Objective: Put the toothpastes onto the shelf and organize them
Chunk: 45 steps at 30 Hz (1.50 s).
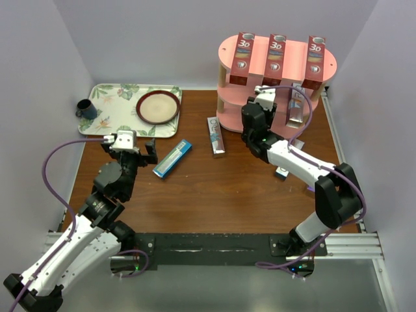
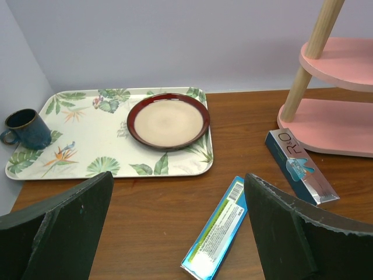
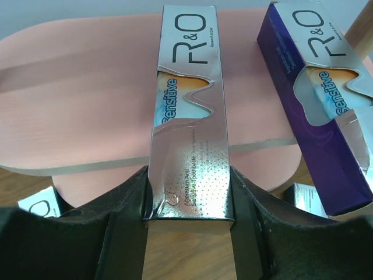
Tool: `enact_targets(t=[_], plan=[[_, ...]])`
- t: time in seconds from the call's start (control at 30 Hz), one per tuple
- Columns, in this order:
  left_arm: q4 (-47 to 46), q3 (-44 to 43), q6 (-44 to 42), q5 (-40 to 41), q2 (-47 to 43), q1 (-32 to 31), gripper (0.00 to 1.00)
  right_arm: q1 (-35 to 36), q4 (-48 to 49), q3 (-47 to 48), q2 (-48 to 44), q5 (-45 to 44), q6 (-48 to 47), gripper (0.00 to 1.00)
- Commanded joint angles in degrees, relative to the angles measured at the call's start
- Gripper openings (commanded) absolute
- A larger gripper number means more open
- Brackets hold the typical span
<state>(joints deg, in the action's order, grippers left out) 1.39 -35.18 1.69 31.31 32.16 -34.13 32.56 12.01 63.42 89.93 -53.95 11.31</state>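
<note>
The pink shelf [image 1: 279,71] stands at the back right, with three red toothpastes [image 1: 276,62] lying flat on its top board. My right gripper [image 3: 189,192] is shut on the near end of a silver toothpaste carton [image 3: 187,116], whose far end reaches over a pink board [image 3: 81,105]. A purple carton [image 3: 315,99] stands just to its right. On the table lie a teal carton [image 2: 217,230] and a silver-teal one [image 2: 300,166]. My left gripper [image 2: 178,192] hangs open over the table, the teal carton close to its right finger.
A floral tray [image 1: 107,120] at the back left carries a red-rimmed plate [image 1: 158,106] and a dark blue mug [image 1: 85,108]. Another carton [image 1: 283,172] lies partly under my right arm. White walls close in on the table's left, back and right.
</note>
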Motion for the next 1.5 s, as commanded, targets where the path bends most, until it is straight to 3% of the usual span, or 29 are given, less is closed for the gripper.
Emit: enact_targets(t=[0.0,0.17,0.6,0.8,1.03,1.23,1.47], plan=[[-1.92,0.2,-0.9,-0.02,-0.43,0.29,1.0,-0.39,5.65,-1.45,-3.71,1.22,-2.69,0.38],[-1.92,0.29,-0.9,-0.11,-0.52,0.2,1.0,-0.83,8.11,-2.77,-4.06,3.94,-4.89,0.33],[-1.92,0.29,-0.99,-0.46,-0.35,0.2,1.0,-1.79,10.75,-4.44,-4.15,7.81,-5.51,0.32],[-2.0,0.29,-0.99,-0.72,-0.17,0.2,1.0,-2.23,10.75,-5.06,-4.5,7.9,-5.6,0.48],[-1.92,0.2,-0.99,-0.9,0.01,0.29,1.0,-2.15,8.47,-5.76,-8.01,12.46,-5.51,0.79],[-1.83,0.11,-0.9,-1.08,0.09,0.2,1.0,-2.23,1.89,-4.89,-13.46,17.99,-4.11,0.87],[-1.74,0.02,-0.9,-1.16,-0.52,0.2,1.0,-2.23,-16.45,-5.41,-23.47,30.36,-3.22,0.96]])
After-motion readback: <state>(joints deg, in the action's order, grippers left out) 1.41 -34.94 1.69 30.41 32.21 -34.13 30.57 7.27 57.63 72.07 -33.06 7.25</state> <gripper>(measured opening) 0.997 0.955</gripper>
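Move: The right hand still grips the near end of the R&O toothpaste box; the box's middle, on the middle shelf, is about 6 cm ahead and 2 cm right of it. The other R&O box stands some 9 cm to the hand's right and 4 cm ahead. The middle red box is 6 cm ahead, 2 cm right and roughly 14 cm up, on the top shelf. From the left hand, the gripped box is some 23 cm ahead, 43 cm right and 5 cm lower. Keeping its pinch on the box's overhanging near end, the right hand stays almost in place and swings the box a little counter-clockwise, about 7 degrees, squaring it up on the middle shelf under the middle red box. Then the fingers open nearly fully and let go, and the hand rises and draws back clear of the box, about 5 cm up and 4 cm back, while turning farther counter-clockwise until the fingers point almost straight ahead. ##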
